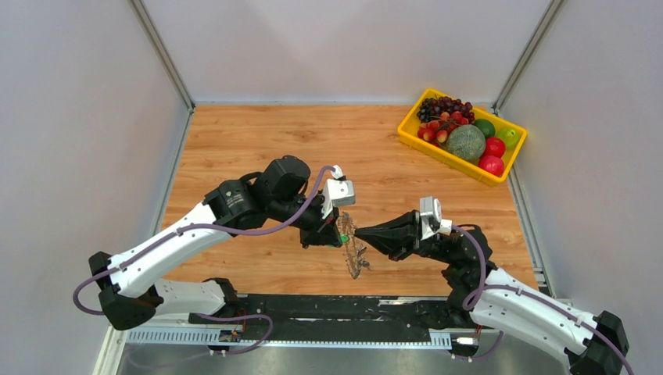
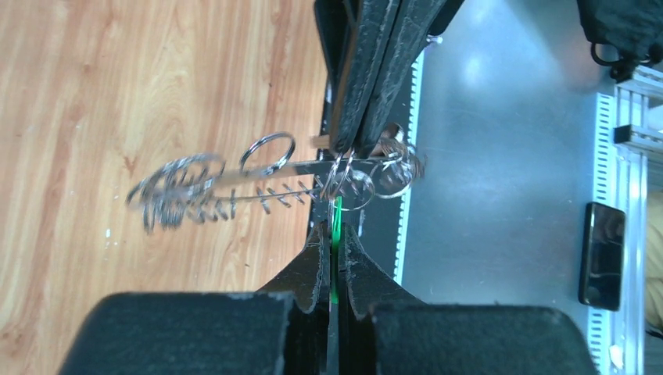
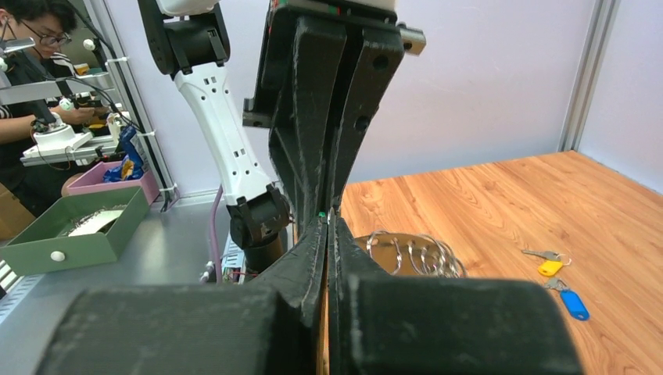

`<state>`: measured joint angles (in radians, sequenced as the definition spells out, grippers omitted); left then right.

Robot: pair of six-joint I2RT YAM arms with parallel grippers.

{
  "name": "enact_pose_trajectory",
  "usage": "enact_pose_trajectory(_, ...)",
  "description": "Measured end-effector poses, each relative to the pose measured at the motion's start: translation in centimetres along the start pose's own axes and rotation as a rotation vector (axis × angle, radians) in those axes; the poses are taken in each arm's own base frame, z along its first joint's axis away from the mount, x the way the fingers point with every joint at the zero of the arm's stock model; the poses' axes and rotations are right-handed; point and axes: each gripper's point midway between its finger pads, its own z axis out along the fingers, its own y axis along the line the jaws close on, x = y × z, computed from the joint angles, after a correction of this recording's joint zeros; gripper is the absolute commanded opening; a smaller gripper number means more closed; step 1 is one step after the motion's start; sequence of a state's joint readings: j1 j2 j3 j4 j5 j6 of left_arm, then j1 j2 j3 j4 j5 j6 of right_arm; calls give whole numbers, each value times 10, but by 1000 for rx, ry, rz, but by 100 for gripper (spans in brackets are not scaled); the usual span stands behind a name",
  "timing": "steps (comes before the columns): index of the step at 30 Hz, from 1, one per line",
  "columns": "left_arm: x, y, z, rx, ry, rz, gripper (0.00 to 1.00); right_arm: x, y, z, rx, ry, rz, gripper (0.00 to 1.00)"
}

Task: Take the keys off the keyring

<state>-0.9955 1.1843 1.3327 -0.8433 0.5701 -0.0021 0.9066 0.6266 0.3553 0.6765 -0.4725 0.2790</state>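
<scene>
The keyring (image 1: 354, 256) hangs in the air between my two grippers, above the table's near edge. In the left wrist view it is edge-on (image 2: 258, 191), with silver keys and small split rings bunched at its left end. My left gripper (image 2: 334, 226) is shut on a green-headed key (image 2: 337, 223) still on the ring. My right gripper (image 2: 356, 148) comes in from the opposite side, shut on the keyring right beside it. In the right wrist view the right gripper (image 3: 327, 220) meets the left fingers (image 3: 313, 117), with the rings (image 3: 414, 254) behind. Two loose keys, yellow-headed (image 3: 550, 267) and blue-headed (image 3: 573, 303), lie on the table.
A yellow tray (image 1: 409, 131) of fruit stands at the back right corner. A dark phone (image 2: 600, 254) lies on the metal surface beyond the table edge. A green box (image 3: 70, 226) and a person (image 3: 31, 31) are off the table's side.
</scene>
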Motion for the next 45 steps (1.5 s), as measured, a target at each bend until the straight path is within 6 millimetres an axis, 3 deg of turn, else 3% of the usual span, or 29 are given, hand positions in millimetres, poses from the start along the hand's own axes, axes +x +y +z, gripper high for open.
enact_pose_trajectory(8, -13, 10, -14, -104, -69, 43, 0, 15, -2, -14, 31, 29, 6, 0)
enact_pose_trajectory(19, -26, 6, -25, -123, -67, 45, 0, 30, -4, -22, 50, 59, 16, 0)
enact_pose_trajectory(24, -25, 7, -23, -118, -38, 38, 0, 39, -7, -24, 64, 87, 26, 17)
enact_pose_trajectory(28, -20, 7, -20, -103, -13, 26, 0, 45, -10, -25, 75, 126, 15, 21)
enact_pose_trajectory(39, -16, 2, -19, -77, 0, 22, 0, 16, -1, -9, 10, 139, -58, 25)
enact_pose_trajectory(45, -16, 1, -19, -70, 2, 20, 0, 21, -3, -3, -12, 175, -67, 31)
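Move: My left fingers hold the green key. The small ring joining the green key to the keyring sits some 2 cm to the right of my left hand, 1 cm ahead and 1 cm above it. From my shut right fingertips the small ring lies about 1 cm to the left and 1 cm below, with no offset ahead; the green key is roughly 3 cm left, 1 cm back and 2 cm lower. The keyring hangs about 6 cm below my right hand, 1 cm back and 1 cm left. I sink my right hand about 5 cm past the green key with its fingers shut, open them roughly a quarter near the bottom, then raise the hand some 3 cm towards the small rings, its fingertips tipping down about 10 degrees in all. Meanwhile my left hand keeps its pinch on the green key and lifts it about 3 cm, edging forward, then eases down a centimetre. ##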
